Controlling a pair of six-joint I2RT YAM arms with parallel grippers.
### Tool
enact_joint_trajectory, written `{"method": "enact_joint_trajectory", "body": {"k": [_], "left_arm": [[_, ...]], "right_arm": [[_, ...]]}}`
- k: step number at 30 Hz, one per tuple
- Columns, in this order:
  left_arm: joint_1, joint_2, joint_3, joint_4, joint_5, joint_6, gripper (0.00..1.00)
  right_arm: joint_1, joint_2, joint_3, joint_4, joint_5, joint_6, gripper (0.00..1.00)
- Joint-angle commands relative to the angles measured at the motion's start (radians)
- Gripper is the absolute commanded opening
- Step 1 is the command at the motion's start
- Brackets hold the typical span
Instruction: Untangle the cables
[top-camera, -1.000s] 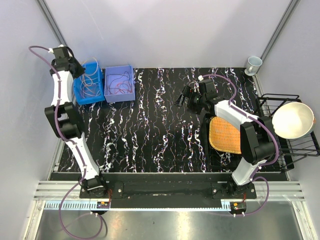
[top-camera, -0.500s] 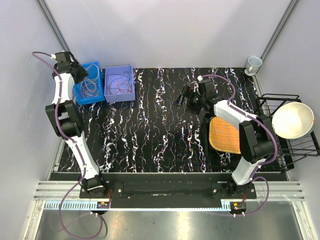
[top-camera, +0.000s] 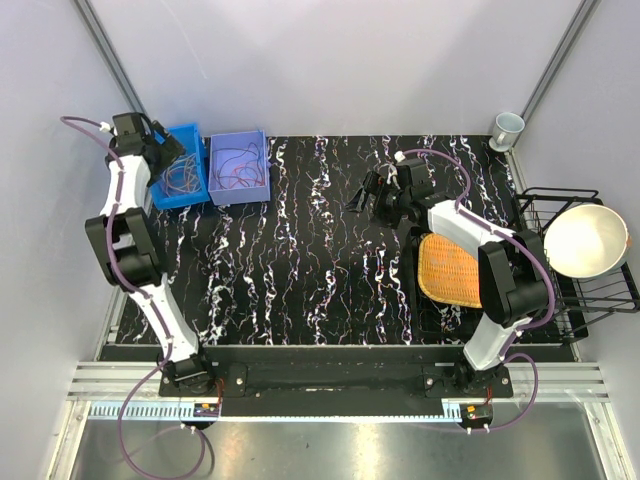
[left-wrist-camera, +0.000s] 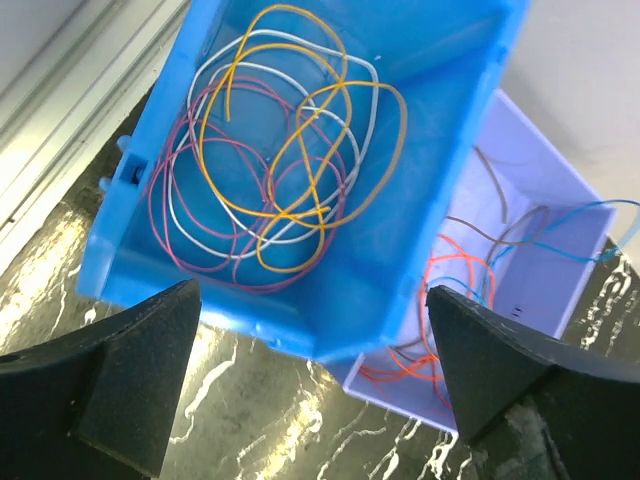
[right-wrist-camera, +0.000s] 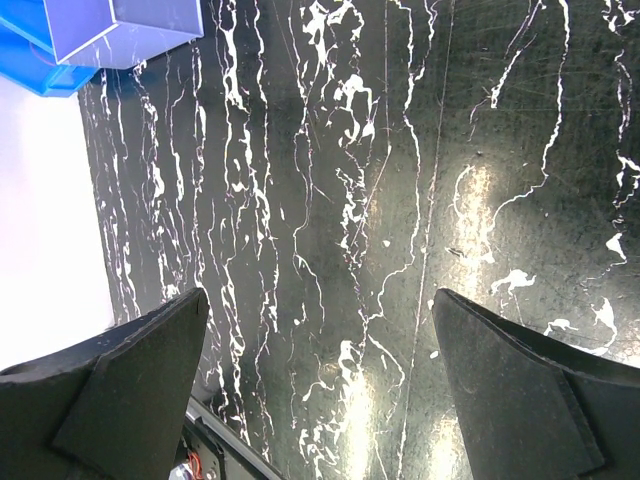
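A tangle of yellow, whitish and pink cables (left-wrist-camera: 275, 150) lies loose inside the blue bin (left-wrist-camera: 440, 170) at the table's back left. Orange, blue and brown cables (left-wrist-camera: 445, 275) lie in the lavender bin (left-wrist-camera: 545, 290) beside it. My left gripper (left-wrist-camera: 312, 335) hovers over the blue bin's near wall, open and holding nothing; from above, the left gripper (top-camera: 168, 148) sits at the blue bin's (top-camera: 186, 129) left rim. My right gripper (right-wrist-camera: 320, 300) is open over bare black marbled table, and the top view shows the right gripper (top-camera: 362, 197) at mid table.
The lavender bin (top-camera: 240, 197) touches the blue one on its right. A woven orange mat (top-camera: 448, 270) lies under the right arm. A wire rack (top-camera: 545, 200) with a white bowl (top-camera: 585, 240) stands at the right edge, and a cup (top-camera: 508, 127) at the back right.
My left gripper has opened and moved down and a little toward the bin's front. The cable that hung from it now lies in the blue bin. The right arm is still.
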Motion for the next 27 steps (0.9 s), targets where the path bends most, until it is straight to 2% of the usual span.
{"method": "enact_joint_trajectory", "body": {"k": [1,5,7,10,12,14,20,25,26,27], "left_arm": [[-0.051,-0.132,-0.047,0.095,-0.080,0.024,0.98],[-0.114,-0.117,-0.030,0.081,-0.159,0.112,0.94],[-0.138,-0.100,-0.017,0.080,-0.169,0.152,0.88],[-0.160,-0.055,0.008,0.072,-0.198,0.213,0.87],[-0.163,-0.011,0.029,0.054,-0.217,0.242,0.87],[-0.163,0.026,0.057,0.031,-0.218,0.255,0.80],[-0.166,0.095,0.117,-0.005,-0.240,0.299,0.73],[-0.165,0.129,0.148,-0.036,-0.246,0.314,0.51],[-0.165,0.127,0.146,-0.032,-0.242,0.314,0.44],[-0.165,0.127,0.145,-0.034,-0.238,0.316,0.33]], "right_arm": [[0.001,-0.003,0.006,0.039,-0.027,0.006,1.00],[0.001,-0.011,0.004,0.041,-0.029,0.008,1.00],[0.001,-0.014,0.003,0.039,-0.028,0.005,1.00],[0.001,-0.023,0.000,0.041,-0.028,0.006,1.00],[0.001,-0.025,-0.003,0.041,-0.028,0.006,1.00],[0.001,-0.023,-0.002,0.041,-0.029,0.006,1.00],[0.001,-0.022,0.000,0.039,-0.034,0.005,1.00],[0.001,-0.011,0.004,0.039,-0.038,0.006,1.00],[0.001,-0.011,0.004,0.041,-0.038,0.006,1.00],[0.001,-0.012,0.004,0.041,-0.038,0.006,1.00]]}}
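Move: The yellow cable lies coiled on the pink and white ones in the blue box, about 6 cm right of the left hand, roughly 2 cm back and some 13 cm below. The purple box is about 20 cm to that hand's right, some 2 cm back and again 13 cm down. From the right hand, the yellow cable is roughly 39 cm left, 10 cm ahead and 10 cm down. The left hand arcs up and right, then sinks about 8 cm towards the yellow cable, fingers closing halfway. ##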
